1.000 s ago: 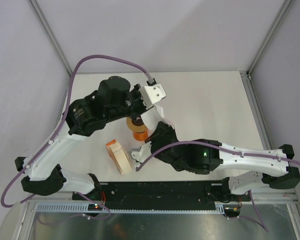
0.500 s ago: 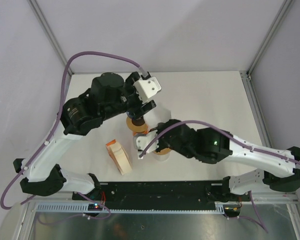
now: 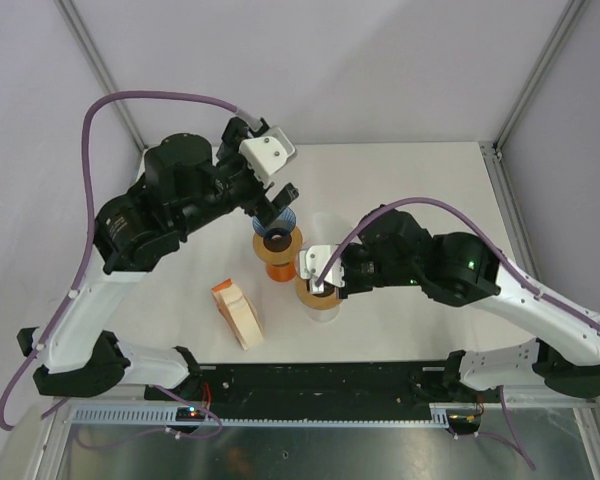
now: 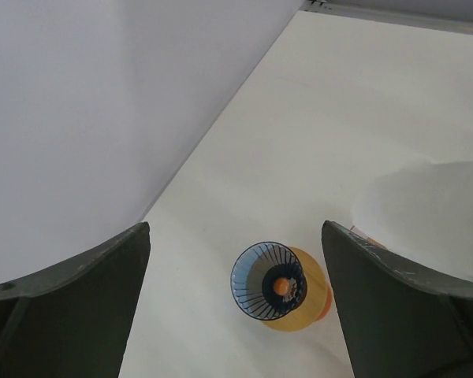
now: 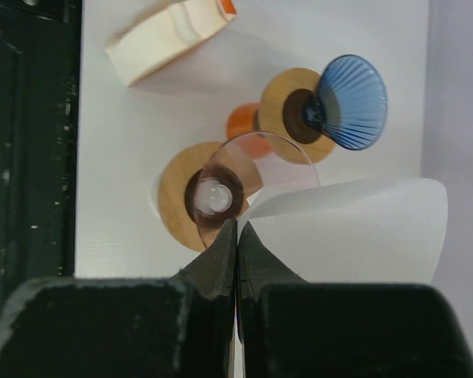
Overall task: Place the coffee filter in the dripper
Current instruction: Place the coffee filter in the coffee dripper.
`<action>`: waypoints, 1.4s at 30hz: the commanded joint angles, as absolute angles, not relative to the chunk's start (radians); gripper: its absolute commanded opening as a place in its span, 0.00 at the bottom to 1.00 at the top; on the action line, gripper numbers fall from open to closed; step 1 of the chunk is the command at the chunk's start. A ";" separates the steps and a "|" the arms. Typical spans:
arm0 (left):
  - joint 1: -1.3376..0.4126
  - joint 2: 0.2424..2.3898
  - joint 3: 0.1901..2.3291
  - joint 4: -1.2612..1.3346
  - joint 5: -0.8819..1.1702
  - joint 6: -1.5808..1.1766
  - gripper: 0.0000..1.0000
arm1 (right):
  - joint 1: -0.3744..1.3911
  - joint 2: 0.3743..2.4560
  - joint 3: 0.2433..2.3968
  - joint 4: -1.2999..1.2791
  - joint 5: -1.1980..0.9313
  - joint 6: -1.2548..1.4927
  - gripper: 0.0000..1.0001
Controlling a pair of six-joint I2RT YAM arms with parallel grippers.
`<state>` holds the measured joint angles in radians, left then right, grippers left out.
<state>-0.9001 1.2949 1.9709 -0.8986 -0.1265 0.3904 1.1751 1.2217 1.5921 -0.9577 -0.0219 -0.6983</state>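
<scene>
The white paper coffee filter hangs pinched by its edge in my shut right gripper. It sits just above a clear dripper with a wooden ring. In the top view my right gripper is over that clear dripper. A blue ribbed dripper stands on a wooden ring over an orange cup. My left gripper hovers above it, its fingers wide apart with nothing between them. In the top view the left gripper is just behind the blue dripper.
A cream and orange filter box lies near the front left, also in the right wrist view. The grey side wall runs close along the left of the table. The black base rail lines the near edge.
My left gripper has opened, let go of the filter and drawn back to the upper left. My right gripper has carried the filter rightward over the clear dripper.
</scene>
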 commanded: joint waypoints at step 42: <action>-0.755 1.228 1.635 -0.762 0.032 0.321 0.93 | 1.028 1.401 1.736 -1.026 -0.369 -0.718 0.50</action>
<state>-0.7681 1.2606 1.6482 -0.8013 0.0303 0.3298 1.0298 1.4494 1.6627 -1.0794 -0.3023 -0.7460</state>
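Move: The right gripper holds the coffee filter, and the pink dripper it is meant for lies about 3 cm ahead, 3 cm to its left and 11 cm below. The blue dripper stands roughly 13 cm ahead and 12 cm left of the right gripper, at the pink one's height; the filter box is some 20 cm left, 1 cm ahead and 23 cm below. From the left gripper, the pink dripper is about 6 cm back, 7 cm right and 24 cm below. Lower the right gripper with the filter about 7 cm to the mouth of the pink dripper, easing slightly forward and left and tipping the fingers further down, some 15 degrees; then part its fingers to about half open to release the filter. Meanwhile bring the left gripper down about 10 cm and a little forward, tipping down, fingers still wide and clear of the filter. ##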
